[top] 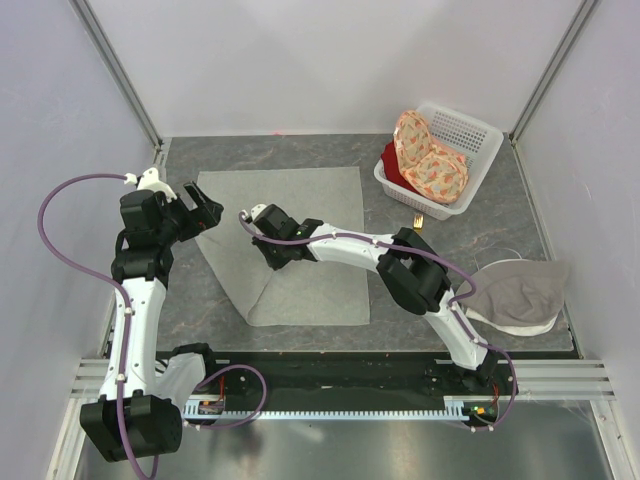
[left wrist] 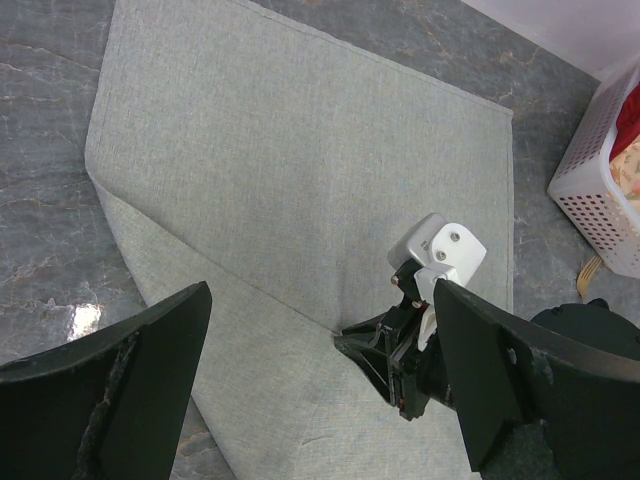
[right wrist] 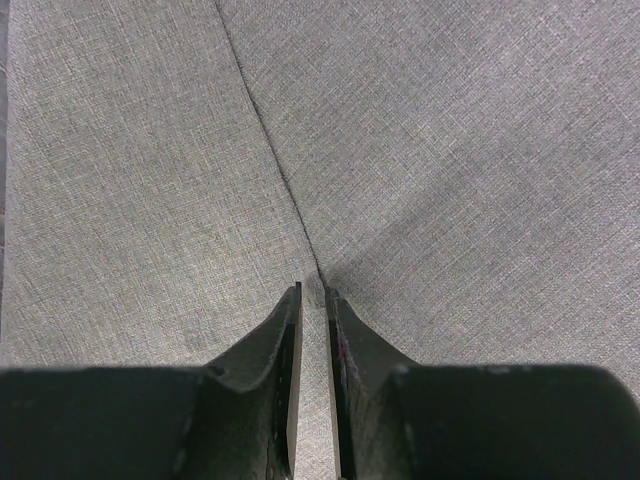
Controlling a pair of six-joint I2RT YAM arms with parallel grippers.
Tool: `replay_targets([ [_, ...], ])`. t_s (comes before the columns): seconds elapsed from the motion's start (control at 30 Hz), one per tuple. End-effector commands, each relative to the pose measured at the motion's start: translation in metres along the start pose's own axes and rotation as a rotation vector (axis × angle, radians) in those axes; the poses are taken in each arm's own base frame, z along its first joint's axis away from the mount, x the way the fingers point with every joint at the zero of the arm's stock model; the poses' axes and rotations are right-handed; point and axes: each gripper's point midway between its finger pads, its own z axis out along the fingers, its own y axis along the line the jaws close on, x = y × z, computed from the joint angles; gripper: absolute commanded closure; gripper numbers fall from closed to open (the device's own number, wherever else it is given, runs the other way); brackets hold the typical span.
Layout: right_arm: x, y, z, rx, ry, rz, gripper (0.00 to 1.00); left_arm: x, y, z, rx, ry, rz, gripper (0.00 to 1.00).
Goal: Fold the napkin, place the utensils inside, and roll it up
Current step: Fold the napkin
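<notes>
The sage-grey napkin [top: 310,215] [left wrist: 300,150] [right wrist: 450,150] lies flat mid-table. Its near-left corner is folded over, leaving a diagonal edge. My right gripper [top: 272,260] [left wrist: 342,338] [right wrist: 312,292] points down with its tips on the corner of that flap. Its jaws stand a narrow slit apart where the flap's edge ends. Whether cloth is pinched between them I cannot tell. My left gripper [top: 200,212] [left wrist: 322,290] hovers wide open over the napkin's left side, holding nothing. The fork's gold head [top: 418,214] [left wrist: 591,268] peeks out by the basket's front; its handle is mostly hidden.
A white basket [top: 480,140] [left wrist: 600,190] at the back right holds an orange floral cloth [top: 430,160] and something red [top: 393,165]. A paler beige-grey cloth [top: 520,295] lies at the right edge beside the right arm. Walls close in the back and sides.
</notes>
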Motion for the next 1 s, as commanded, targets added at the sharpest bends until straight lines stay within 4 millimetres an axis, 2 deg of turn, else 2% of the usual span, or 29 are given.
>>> replay_targets([
  [0.0,0.008,-0.001,0.008,-0.001,0.026,0.007,0.78,-0.008,-0.004,0.001,0.024,-0.032,0.014,0.0],
  [0.23,0.015,-0.002,0.012,0.001,0.043,0.01,0.76,-0.008,-0.004,0.002,0.025,-0.03,0.013,0.0],
  [0.4,0.014,-0.002,0.011,0.001,0.041,0.012,0.82,-0.007,-0.004,0.002,0.024,-0.028,0.013,0.0],
  [0.5,0.002,0.001,0.0,-0.007,0.012,0.011,0.88,-0.008,-0.004,0.001,0.024,-0.032,0.015,0.0],
  [0.63,-0.02,0.006,-0.018,-0.019,-0.042,0.011,1.0,-0.008,-0.004,0.002,0.026,-0.029,0.014,0.0],
  [0.8,-0.045,0.015,-0.043,-0.055,-0.103,0.007,1.0,-0.008,-0.004,0.001,0.025,-0.031,0.014,0.0],
  [0.9,-0.054,0.013,-0.052,-0.045,-0.129,-0.005,1.0,-0.008,-0.004,0.001,0.025,-0.031,0.014,0.0],
  [0.97,-0.057,0.004,-0.054,-0.011,-0.14,-0.009,1.0,-0.008,-0.004,0.001,0.025,-0.031,0.014,0.0],
])
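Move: The right hand hovers with its fingers slightly parted right over the tip of the napkin's folded-in flap, which lies about 1 cm below them. From that tip the diagonal crease has its middle some 11 cm to the left and 4 cm nearer, and the napkin's near right corner is about 23 cm right and 13 cm nearer. The fork lies about 35 cm right of the right hand and 4 cm farther out. From the idle left hand, the flap tip is some 11 cm right, about level forward, and 21 cm below. The right hand sinks only about 1 cm straight down onto the napkin flap's tip and stays there while its slightly open fingers shut fully, pinching the cloth at the flap's edge. With its fingers kept shut and its slant almost unchanged, the right hand then rises straight up from its lowest point by some 3.5 cm, slowly at first and then faster, carrying the pinched cloth away from the layer beneath. ##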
